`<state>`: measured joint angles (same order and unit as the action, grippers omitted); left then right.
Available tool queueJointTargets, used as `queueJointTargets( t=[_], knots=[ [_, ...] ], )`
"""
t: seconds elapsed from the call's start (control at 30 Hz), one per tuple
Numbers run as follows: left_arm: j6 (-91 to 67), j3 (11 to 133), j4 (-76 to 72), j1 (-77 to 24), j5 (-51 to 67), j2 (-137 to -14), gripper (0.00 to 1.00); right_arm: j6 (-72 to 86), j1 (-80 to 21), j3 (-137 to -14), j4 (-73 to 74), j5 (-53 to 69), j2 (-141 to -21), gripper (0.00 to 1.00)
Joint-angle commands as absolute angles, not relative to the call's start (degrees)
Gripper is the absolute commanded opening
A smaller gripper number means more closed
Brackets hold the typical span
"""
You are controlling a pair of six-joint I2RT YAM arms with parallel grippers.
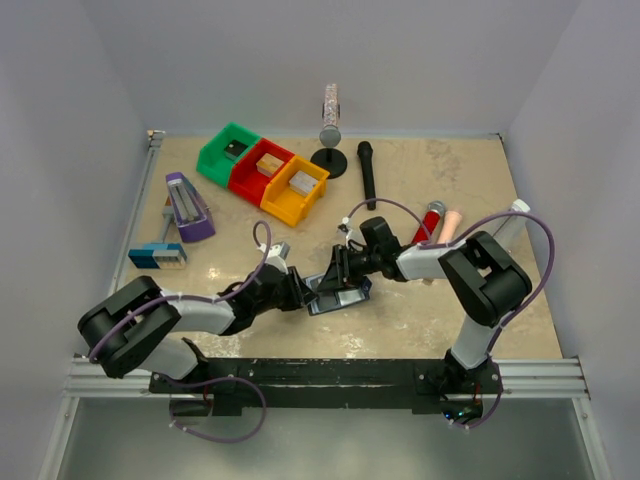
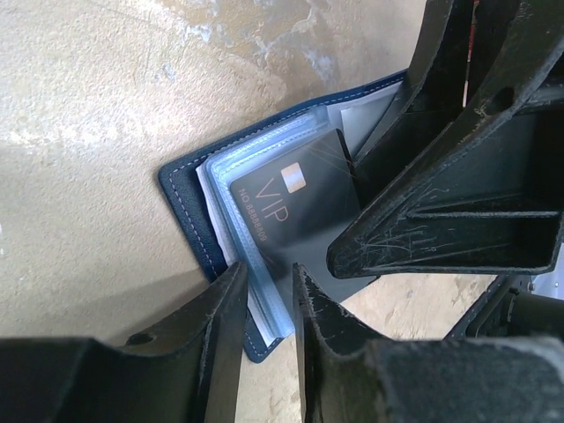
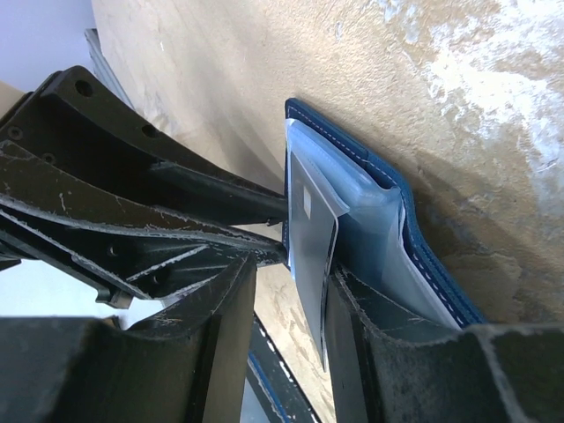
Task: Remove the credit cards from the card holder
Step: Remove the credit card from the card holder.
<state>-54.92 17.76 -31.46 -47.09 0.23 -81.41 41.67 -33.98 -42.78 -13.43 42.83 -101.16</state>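
The card holder [image 1: 340, 297] lies open at mid-table, dark blue [image 2: 181, 198] with clear blue-grey pockets. A black credit card [image 2: 300, 211] marked VIP sticks halfway out of a pocket; other cards are hidden. My left gripper [image 1: 308, 292] comes from the left, open [image 2: 269, 278], its fingers straddling the pocket edge. My right gripper [image 1: 345, 270] comes from the right, open [image 3: 291, 273]. The black card [image 3: 313, 238] stands between its fingers, resting against the right one, beside the holder's blue rim [image 3: 388, 176]. The other finger is well apart. One right finger [image 2: 423, 238] overlaps the card.
Green [image 1: 230, 152], red [image 1: 262, 170] and orange [image 1: 295, 190] bins with small blocks stand at the back left. A purple stapler-like block [image 1: 187, 207] and a blue-and-grey block [image 1: 157, 256] lie left. A stand [image 1: 330, 130], black microphone [image 1: 367, 172] and red tube [image 1: 430, 220] sit behind.
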Motion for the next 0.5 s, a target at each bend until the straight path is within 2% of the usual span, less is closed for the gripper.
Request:
queueJointTargets(
  t=[0.0, 0.1, 0.33, 0.47],
  knots=[
    [-54.58, 16.96, -31.03, -47.64, -1.41, -80.24, 0.3, 39.73, -34.98, -43.68, -10.46, 42.63, -99.05, 0.4],
    [-54.67, 16.96, -30.41, -47.55, -1.58, -80.33, 0.24, 39.38, -34.89, -43.77, -9.67, 42.36, -98.44, 0.39],
    [-55.11, 16.26, -29.27, -47.55, -2.46, -80.6, 0.0, 38.85, -34.89, -43.51, -8.44, 41.66, -96.95, 0.39],
    [-55.2, 16.08, -28.92, -47.55, -2.81, -80.68, 0.0, 38.76, -34.89, -43.33, -8.09, 41.48, -96.42, 0.38]
  ],
)
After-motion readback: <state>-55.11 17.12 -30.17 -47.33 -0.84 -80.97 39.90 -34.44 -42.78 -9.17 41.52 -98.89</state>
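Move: The left edge of the card holder's clear sleeves lies right at the left hand's parted fingertips, about 1 cm below. The VIP card's middle is some 4 cm to that hand's right and 1 cm ahead, still in its sleeve; the open holder's middle is about 7 cm to the right and level with the hand. From the right hand, whose parted fingers straddle the card, the card's middle is about 2 cm to the left and the sleeves' left edge some 6 cm to the left and 1 cm back. Down and slightly left, under 1 cm in all, the left hand settles at the holder's left edge while its fingers close from about a third open to fully shut, pinching the rim of the sleeves beside the VIP card. The right hand keeps its fingers parted around the card, easing only about half a centimetre back and right. ##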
